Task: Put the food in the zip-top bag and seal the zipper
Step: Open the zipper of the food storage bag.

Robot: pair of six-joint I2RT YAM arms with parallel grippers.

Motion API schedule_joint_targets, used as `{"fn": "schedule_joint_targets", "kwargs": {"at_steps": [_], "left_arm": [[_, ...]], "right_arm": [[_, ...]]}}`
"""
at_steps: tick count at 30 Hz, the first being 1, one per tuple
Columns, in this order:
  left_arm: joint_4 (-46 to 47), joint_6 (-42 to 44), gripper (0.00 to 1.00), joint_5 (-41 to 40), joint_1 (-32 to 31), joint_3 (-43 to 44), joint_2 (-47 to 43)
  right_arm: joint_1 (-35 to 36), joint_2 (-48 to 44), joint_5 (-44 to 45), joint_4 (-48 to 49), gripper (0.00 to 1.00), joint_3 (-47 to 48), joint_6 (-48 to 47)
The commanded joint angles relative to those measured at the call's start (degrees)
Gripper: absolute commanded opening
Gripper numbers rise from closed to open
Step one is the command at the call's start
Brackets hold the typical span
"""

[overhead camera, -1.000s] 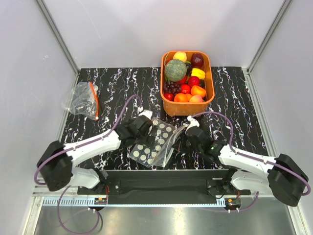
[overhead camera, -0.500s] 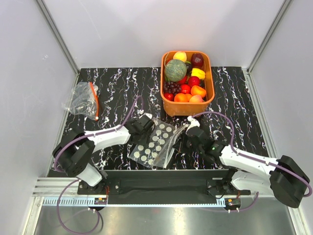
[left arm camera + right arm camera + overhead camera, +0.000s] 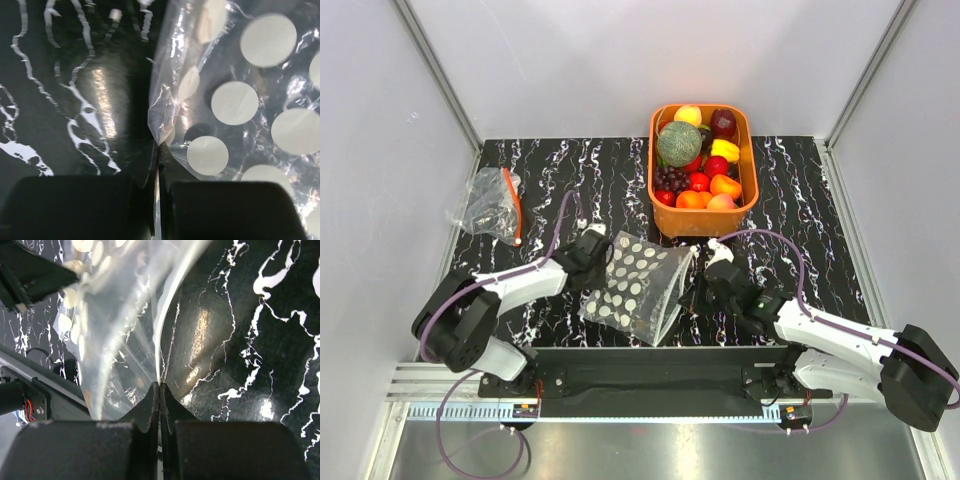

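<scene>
The dotted zip-top bag point(image 3: 638, 285) is stretched between my two grippers near the table's front. My left gripper point(image 3: 599, 262) is shut on the bag's left edge, and the left wrist view shows the plastic point(image 3: 235, 100) pinched at the jaw tips point(image 3: 158, 147). My right gripper point(image 3: 696, 291) is shut on the bag's right edge, where the pale zipper strip point(image 3: 169, 305) runs up from the jaw tips point(image 3: 160, 385). The food lies in the orange basket point(image 3: 748, 150): the green melon point(image 3: 678, 143), an orange fruit point(image 3: 692, 199) and a red-peach fruit point(image 3: 723, 202).
A crumpled clear bag with an orange strip point(image 3: 492, 204) lies at the table's left edge. The basket also holds several other toy fruits. White walls close in the back and sides. The black mounting rail point(image 3: 660, 372) runs along the front.
My left gripper has closed on the bag's left edge and drawn back to the left. The bag is now spread wider between both grippers. The right gripper has stayed shut on its edge.
</scene>
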Motion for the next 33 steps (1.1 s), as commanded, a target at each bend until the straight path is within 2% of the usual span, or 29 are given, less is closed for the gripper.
{"fn": "schedule_joint_targets", "kwargs": {"at_steps": [1, 7, 12, 15, 18, 19, 22, 26, 33], "left_arm": [[3.1, -1.4, 0.0, -0.6, 3.9, -2.3, -3.8], [1.2, 0.0, 0.0, -3.1, 5.2, -1.4, -7.0], [-1.9, 2.2, 0.06, -2.9, 4.5, 0.0, -9.2], [-5.1, 2.5, 0.2, -4.4, 2.9, 1.8, -11.7], [-8.1, 3.0, 0.43, -8.3, -2.8, 4.2, -15.0], [-9.5, 2.6, 0.56, -9.7, -3.9, 5.0, -15.2], [-14.5, 1.6, 0.7, -17.3, -7.1, 8.4, -15.7], [-20.3, 0.8, 0.73, -22.8, -11.9, 12.9, -15.3], [-17.6, -0.6, 0.74, -16.2, -24.4, 17.3, -14.0]], "right_arm": [[0.1, -0.7, 3.0, -4.0, 0.0, 0.8, 1.2], [0.1, -2.2, 3.8, -4.7, 0.0, -1.3, 2.0], [0.1, -1.4, 3.0, -2.6, 0.0, 0.0, 1.3], [0.1, 0.6, 2.4, -2.4, 0.0, 2.0, 0.3], [0.1, 3.3, 2.1, -1.7, 0.0, 3.9, -0.3], [0.2, 3.5, 2.0, -1.2, 0.0, 4.1, -0.1], [0.2, 4.6, 1.1, 0.3, 0.0, 4.5, 0.1], [0.2, 4.5, 0.5, 1.2, 0.0, 5.1, 0.1], [0.3, 4.6, 0.7, 0.4, 0.0, 6.9, -0.5]]}}
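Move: The left hand is shut on the zip-top bag's closed left side, close to the table. The bag's middle lies about 8 cm to its right and 3 cm back, and the bag's mouth some 16 cm right, 5 cm back and slightly higher. The orange bin is roughly 20 cm ahead and 21 cm right, and the spare bag 25 cm left and 15 cm ahead. From the right hand, which grips the mouth, the bag's middle is about 9 cm left, 1 cm ahead and below. Leftward first, the left hand drags the pinched bag side about 2 cm, slightly forward. It then opens its fingers to about three-quarters, lets go and rises some 13 cm. The fingertips tip up and outward, and it swings right and back over the bag. The right hand keeps its pinch on the mouth, giving a centimetre down and to the right, then easing up, forward and left. ##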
